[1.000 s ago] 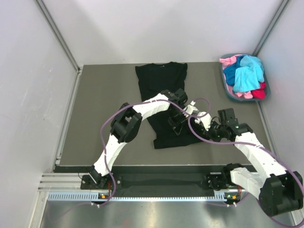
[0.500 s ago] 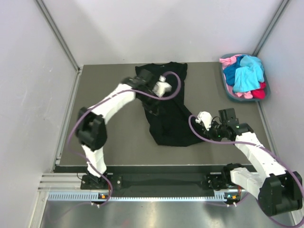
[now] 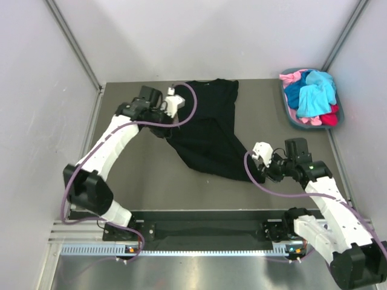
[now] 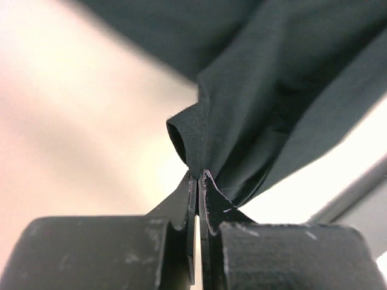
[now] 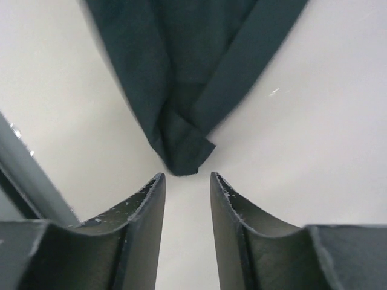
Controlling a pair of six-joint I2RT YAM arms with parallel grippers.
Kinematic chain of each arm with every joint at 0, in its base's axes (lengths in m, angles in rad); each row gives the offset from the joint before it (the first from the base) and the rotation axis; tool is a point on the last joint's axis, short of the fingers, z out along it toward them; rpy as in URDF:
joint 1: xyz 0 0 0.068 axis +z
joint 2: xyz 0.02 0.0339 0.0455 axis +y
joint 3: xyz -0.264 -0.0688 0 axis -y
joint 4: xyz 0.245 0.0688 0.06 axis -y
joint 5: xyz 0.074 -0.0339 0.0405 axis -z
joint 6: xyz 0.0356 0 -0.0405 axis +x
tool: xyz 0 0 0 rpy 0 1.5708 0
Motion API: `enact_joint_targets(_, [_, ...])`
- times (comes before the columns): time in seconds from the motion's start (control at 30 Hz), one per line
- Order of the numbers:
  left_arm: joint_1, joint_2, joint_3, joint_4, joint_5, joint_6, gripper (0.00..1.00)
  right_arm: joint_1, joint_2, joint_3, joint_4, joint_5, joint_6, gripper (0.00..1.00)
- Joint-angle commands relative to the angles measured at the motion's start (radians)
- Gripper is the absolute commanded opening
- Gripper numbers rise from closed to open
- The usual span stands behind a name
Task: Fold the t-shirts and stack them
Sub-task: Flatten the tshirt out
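A large black t-shirt point(image 3: 208, 130) lies partly spread on the dark table, collar end at the back. My left gripper point(image 3: 168, 127) is shut on a bunched edge of it at the shirt's left side; in the left wrist view the cloth point(image 4: 272, 90) fans out from the pinched tips of the left gripper point(image 4: 198, 175). My right gripper point(image 3: 257, 174) stands open just short of the shirt's near right corner point(image 5: 184, 157). In the right wrist view nothing lies between the tips of the right gripper point(image 5: 187, 178). Turquoise point(image 3: 315, 96), blue point(image 3: 295, 93), pink point(image 3: 292, 77) and red point(image 3: 330, 118) t-shirts lie heaped at the back right.
The heaped shirts sit in a grey-blue plastic basket point(image 3: 288, 113) at the table's back right corner. Pale walls close in on the left, back and right. A metal rail point(image 3: 181, 248) runs along the near edge by the arm bases.
My left gripper has carried the shirt's edge from the middle out to the back left, opening the shirt wider. My right gripper has opened, let go of the near corner and drawn back slightly.
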State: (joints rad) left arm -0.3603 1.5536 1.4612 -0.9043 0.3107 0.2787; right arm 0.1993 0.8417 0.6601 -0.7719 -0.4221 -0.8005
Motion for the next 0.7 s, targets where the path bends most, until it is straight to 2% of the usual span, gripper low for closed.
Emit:
enact_joint_targets(0.0, [0.035, -0.148, -0.007, -0.015, -0.232, 0.056, 0.00, -0.015, 0.003, 0.071, 0.058, -0.041, -0.008, 0.38])
enact_joint_targets(0.03, [0.037, -0.205, -0.013, -0.008, -0.289, 0.069, 0.00, -0.015, 0.038, 0.090, 0.077, -0.046, -0.002, 0.38])
enact_joint_targets(0.07, [0.038, -0.234, -0.019, 0.004, -0.411, 0.098, 0.00, -0.017, 0.062, 0.105, 0.110, -0.049, 0.007, 0.38])
enact_joint_targets(0.17, [0.057, -0.351, -0.048, 0.034, -0.568, 0.166, 0.00, -0.015, 0.178, 0.185, 0.175, -0.046, 0.081, 0.38])
enact_joint_targets(0.3, [0.070, -0.461, -0.107, 0.082, -0.723, 0.253, 0.00, -0.015, 0.341, 0.289, 0.325, -0.026, 0.171, 0.39])
enact_joint_targets(0.37, [0.072, -0.490, -0.125, 0.099, -0.766, 0.269, 0.00, -0.009, 0.483, 0.389, 0.397, -0.003, 0.220, 0.39])
enact_joint_targets(0.5, [0.087, -0.492, -0.139, 0.096, -0.799, 0.238, 0.00, 0.015, 0.796, 0.704, 0.375, 0.028, 0.282, 0.39])
enact_joint_targets(0.53, [0.096, -0.491, -0.142, 0.094, -0.780, 0.238, 0.00, 0.017, 0.923, 0.849, 0.346, 0.037, 0.291, 0.39])
enact_joint_targets(0.6, [0.095, -0.491, -0.165, 0.090, -0.762, 0.231, 0.00, 0.022, 1.048, 0.996, 0.323, 0.052, 0.328, 0.40])
enact_joint_targets(0.63, [0.096, -0.489, -0.171, 0.081, -0.731, 0.228, 0.00, 0.023, 1.173, 1.154, 0.277, 0.074, 0.337, 0.40])
enact_joint_targets(0.67, [0.096, -0.484, -0.179, 0.073, -0.720, 0.218, 0.00, 0.028, 1.236, 1.243, 0.251, 0.083, 0.348, 0.40])
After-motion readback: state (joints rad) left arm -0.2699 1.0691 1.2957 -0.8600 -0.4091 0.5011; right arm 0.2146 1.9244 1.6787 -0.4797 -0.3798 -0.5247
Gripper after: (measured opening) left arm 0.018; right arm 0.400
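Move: My left hand, some 15 cm above the table, already pinches a bunched end of the t-shirt; the bare table I draw it over lies about 18 cm left and 3 cm back. The shirt's far left corner is about 18 cm ahead and 2 cm right. From my empty right hand, the shirt's far right corner is about 35 cm ahead and 11 cm left; the loose near end is 1 cm ahead, 3 cm left and 5 cm below; the basket stands 31 cm ahead, 15 cm right. Keeping my pinch, I sweep my left hand about 18 cm left and lift it, sinking slightly at the end, while the wrist swings some 50 degrees so the fingers tip up and point mostly forward. My right hand, fingers still open, speeds forward about 30 cm, drifting left and rising a little, towards the shirt's far right corner. ##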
